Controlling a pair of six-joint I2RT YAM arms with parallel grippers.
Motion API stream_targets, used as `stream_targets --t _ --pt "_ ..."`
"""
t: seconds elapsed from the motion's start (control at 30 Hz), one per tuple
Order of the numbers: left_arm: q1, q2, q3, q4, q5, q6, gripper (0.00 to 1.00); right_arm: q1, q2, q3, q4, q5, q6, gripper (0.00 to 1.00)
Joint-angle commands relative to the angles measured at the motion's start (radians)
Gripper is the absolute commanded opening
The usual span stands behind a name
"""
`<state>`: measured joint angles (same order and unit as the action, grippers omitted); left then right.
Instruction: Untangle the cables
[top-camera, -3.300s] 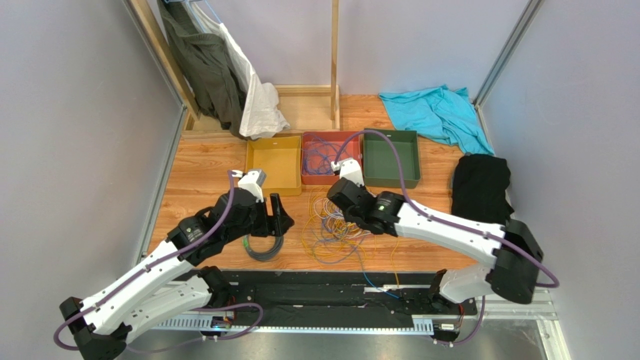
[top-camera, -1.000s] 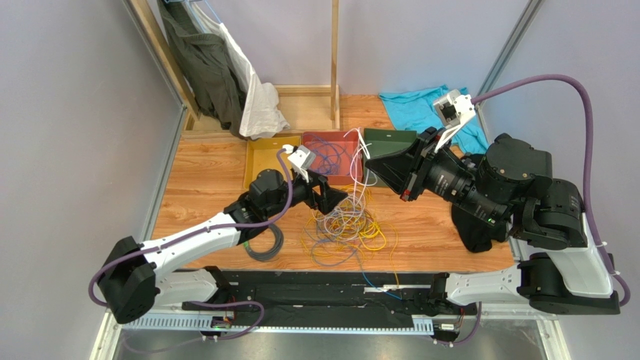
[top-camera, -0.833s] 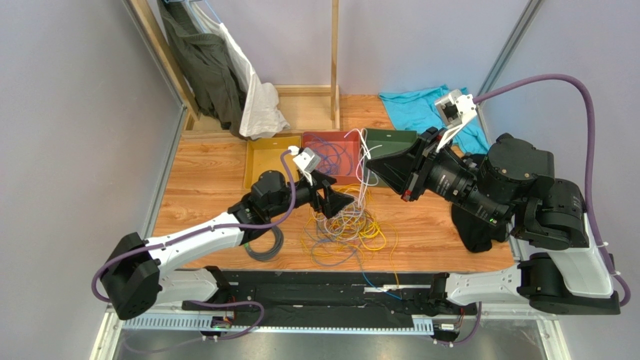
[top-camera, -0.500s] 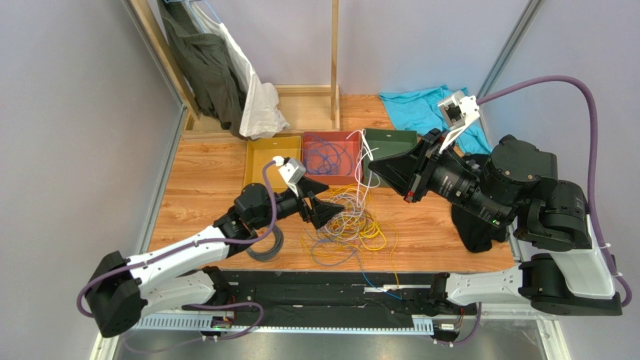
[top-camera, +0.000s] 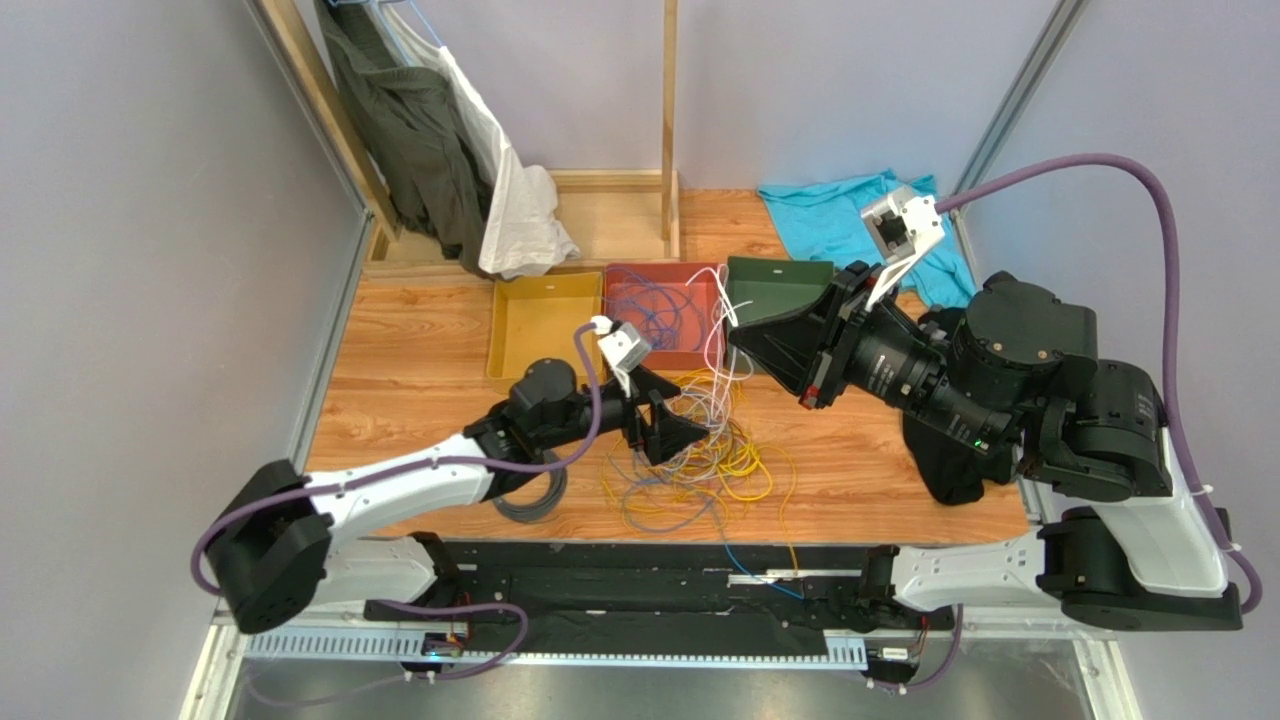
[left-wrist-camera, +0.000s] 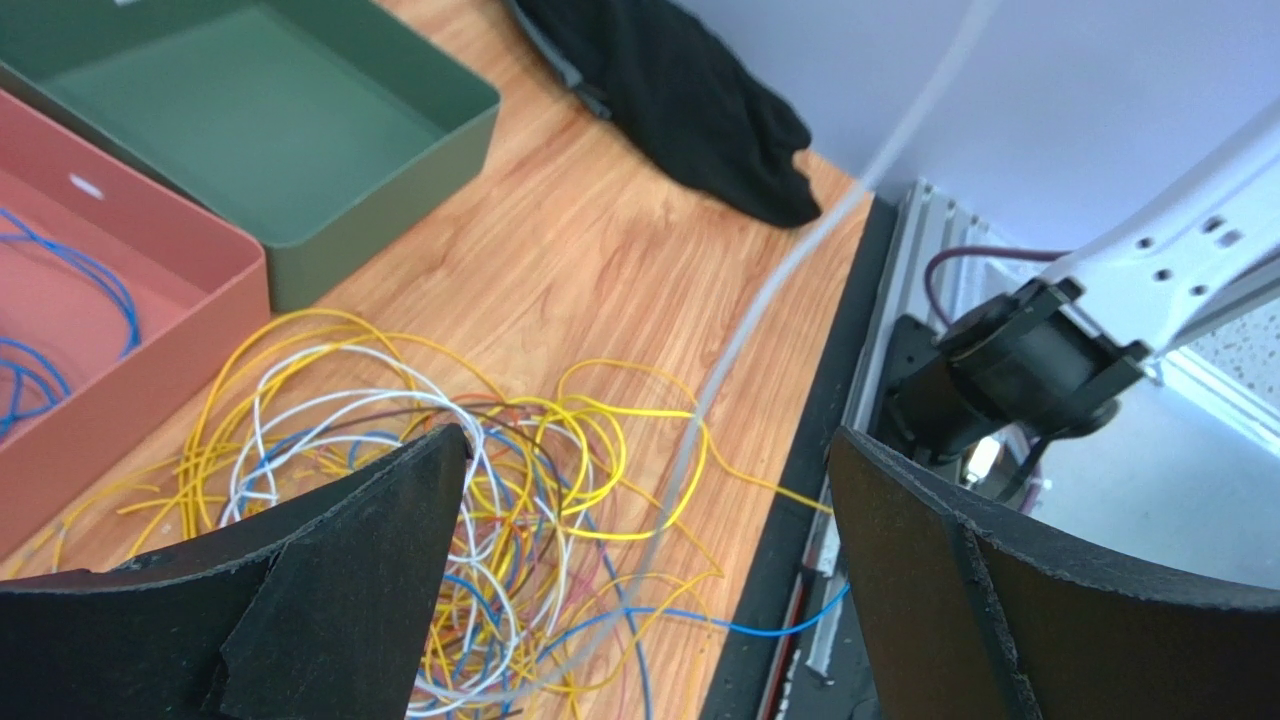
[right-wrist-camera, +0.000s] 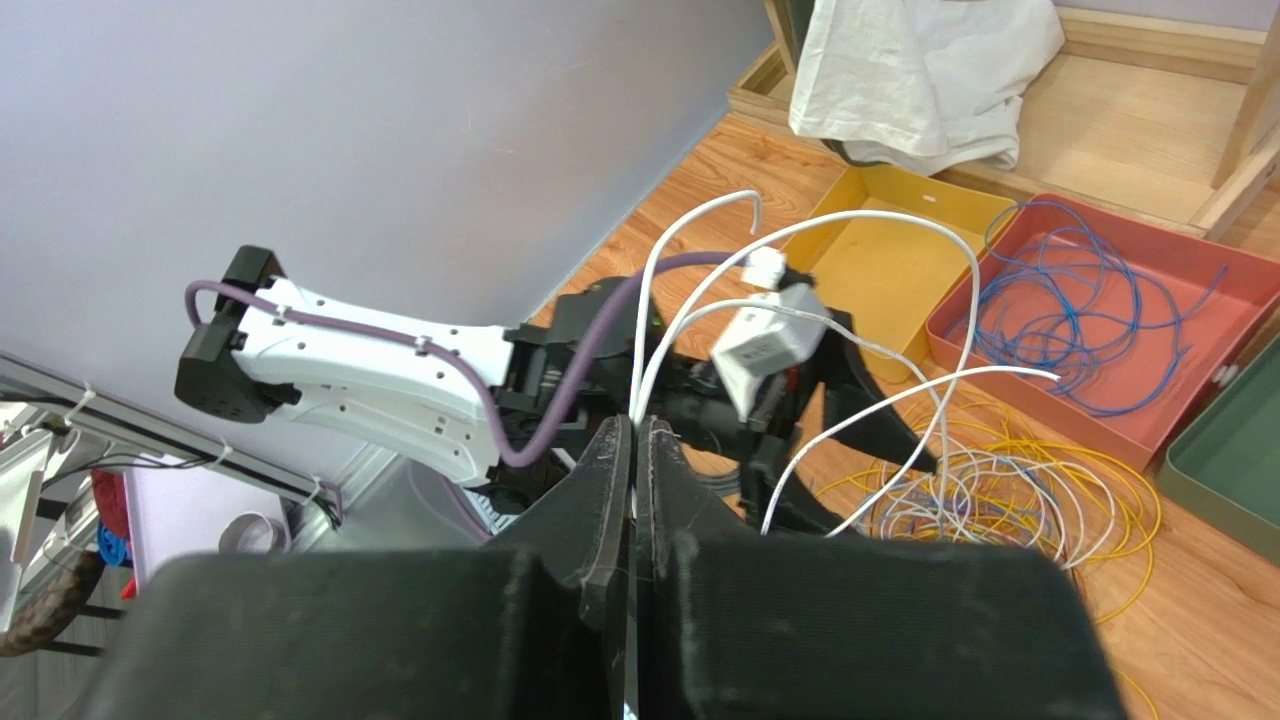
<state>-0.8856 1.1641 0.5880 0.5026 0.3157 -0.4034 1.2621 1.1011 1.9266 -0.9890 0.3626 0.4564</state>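
The cables lie as a loose tangle of yellow, white and blue wires on the wooden table, between the two arms. My right gripper is raised above the tangle's far edge and is shut on a few white cables, which hang from it down into the pile. The right wrist view shows the jaws pressed together with the white cables arching away from them. My left gripper stands open low over the pile's left side. In the left wrist view, a blurred white cable crosses between its fingers, above the tangle.
At the back stand a yellow tray, a red tray holding blue wires and a green tray. A black coil lies left of the pile. A black cloth and a teal cloth lie to the right.
The right gripper has lifted white cables out of the pile and now holds them up, almost still. The left gripper has swung right over the tangle, staying open.
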Motion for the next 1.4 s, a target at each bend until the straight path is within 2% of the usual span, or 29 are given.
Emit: stream_targets --t 0.0,0.07,0.1,0.17,0.2,0.27,0.3,0.33,0.37,0.4,0.43,0.5,0.53,0.63,0.7,0.8,0.93,1.1,1.2,1.23,1.27,1.37 --pt "-0.006 0.114 0.093 0.085 0.013 0.046 0.95 0.005 0.009 0.015 0.030 -0.034 0.007 0.00" --pt "-0.006 0.172 0.130 0.080 0.010 0.051 0.87 0.005 0.009 0.017 0.027 -0.036 0.011 0.00" --pt "-0.006 0.204 0.140 0.073 0.020 0.051 0.71 0.005 0.006 0.012 0.026 -0.037 0.010 0.00" --pt "-0.006 0.230 0.168 0.047 0.026 0.046 0.52 0.005 -0.003 0.003 0.026 -0.024 0.010 0.00" --pt "-0.004 0.242 0.173 0.039 0.031 0.043 0.30 0.005 -0.012 -0.008 0.027 -0.019 0.008 0.00" --pt "-0.001 0.237 0.193 -0.028 0.023 0.037 0.00 0.005 -0.029 -0.020 0.026 -0.004 0.011 0.00" --pt "0.000 0.209 0.200 -0.062 0.019 0.034 0.00 0.005 -0.035 -0.041 0.027 0.013 0.011 0.02" --pt "0.002 0.186 0.205 -0.137 0.019 0.034 0.00 0.005 -0.043 -0.054 0.030 0.021 0.010 0.10" --pt "0.002 0.155 0.220 -0.192 0.016 0.043 0.00 0.005 -0.061 -0.073 0.033 0.032 0.011 0.19" --pt "0.002 0.082 0.234 -0.258 -0.009 0.049 0.00 0.005 -0.072 -0.090 0.035 0.051 0.010 0.39" --pt "0.002 0.044 0.255 -0.420 -0.033 0.055 0.00 0.005 -0.081 -0.136 0.039 0.065 0.008 0.46" --pt "0.002 -0.073 0.343 -0.600 -0.155 0.052 0.00 0.003 -0.118 -0.187 0.042 0.111 0.014 0.58" --pt "0.002 -0.110 0.401 -0.744 -0.199 0.051 0.00 0.005 -0.132 -0.252 0.046 0.133 0.021 0.59" --pt "0.000 -0.254 0.501 -0.922 -0.367 0.025 0.00 0.005 -0.190 -0.392 0.062 0.232 0.045 0.63" --pt "0.000 -0.326 0.559 -0.987 -0.439 0.026 0.00 0.003 -0.236 -0.458 0.070 0.292 0.062 0.63" --pt "0.000 -0.339 0.699 -1.088 -0.495 0.034 0.00 0.003 -0.273 -0.558 0.108 0.318 0.056 0.63" --pt "0.001 -0.255 0.941 -1.206 -0.487 0.012 0.00 0.003 -0.261 -0.620 0.124 0.311 0.041 0.62" --pt "0.000 -0.115 1.194 -1.259 -0.487 0.024 0.00 0.003 -0.250 -0.734 0.173 0.299 0.042 0.61" --pt "0.001 0.001 1.441 -1.326 -0.517 0.072 0.00 0.003 -0.239 -0.787 0.196 0.294 0.056 0.60" --pt "0.000 0.040 1.593 -1.351 -0.526 0.110 0.00 0.003 -0.234 -0.794 0.199 0.292 0.065 0.59" --pt "0.002 0.119 1.674 -1.375 -0.573 0.129 0.00 0.003 -0.234 -0.802 0.207 0.289 0.067 0.59" --pt "0.002 0.216 1.878 -1.356 -0.685 0.156 0.00 0.003 -0.234 -0.828 0.240 0.277 0.054 0.59"
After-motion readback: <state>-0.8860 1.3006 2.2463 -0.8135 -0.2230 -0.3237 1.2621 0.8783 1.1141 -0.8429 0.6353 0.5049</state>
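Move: My left hand, open, goes for the white cable strand hanging from my closed right hand: about 3 cm ahead, 3 to the right and 3 below. The tangle lies some 5 cm ahead, 3 to the right and 17 below that hand; from it, the red box is about 24 ahead and 2 left, the green box 24 ahead and 16 right. For my right hand, the tangle is roughly 12 cm ahead, straight in line sideways, and 45 below. I ease my left hand forward, right and down about 5 cm and shut its fingers on the hanging white strand. As my right hand opens and lets go, I haul the strand some 40 cm up and to the left, turning counter-clockwise about 30 degrees. My right hand, staying open, drops about 20 cm towards the tangle, its fingers tipping down. ##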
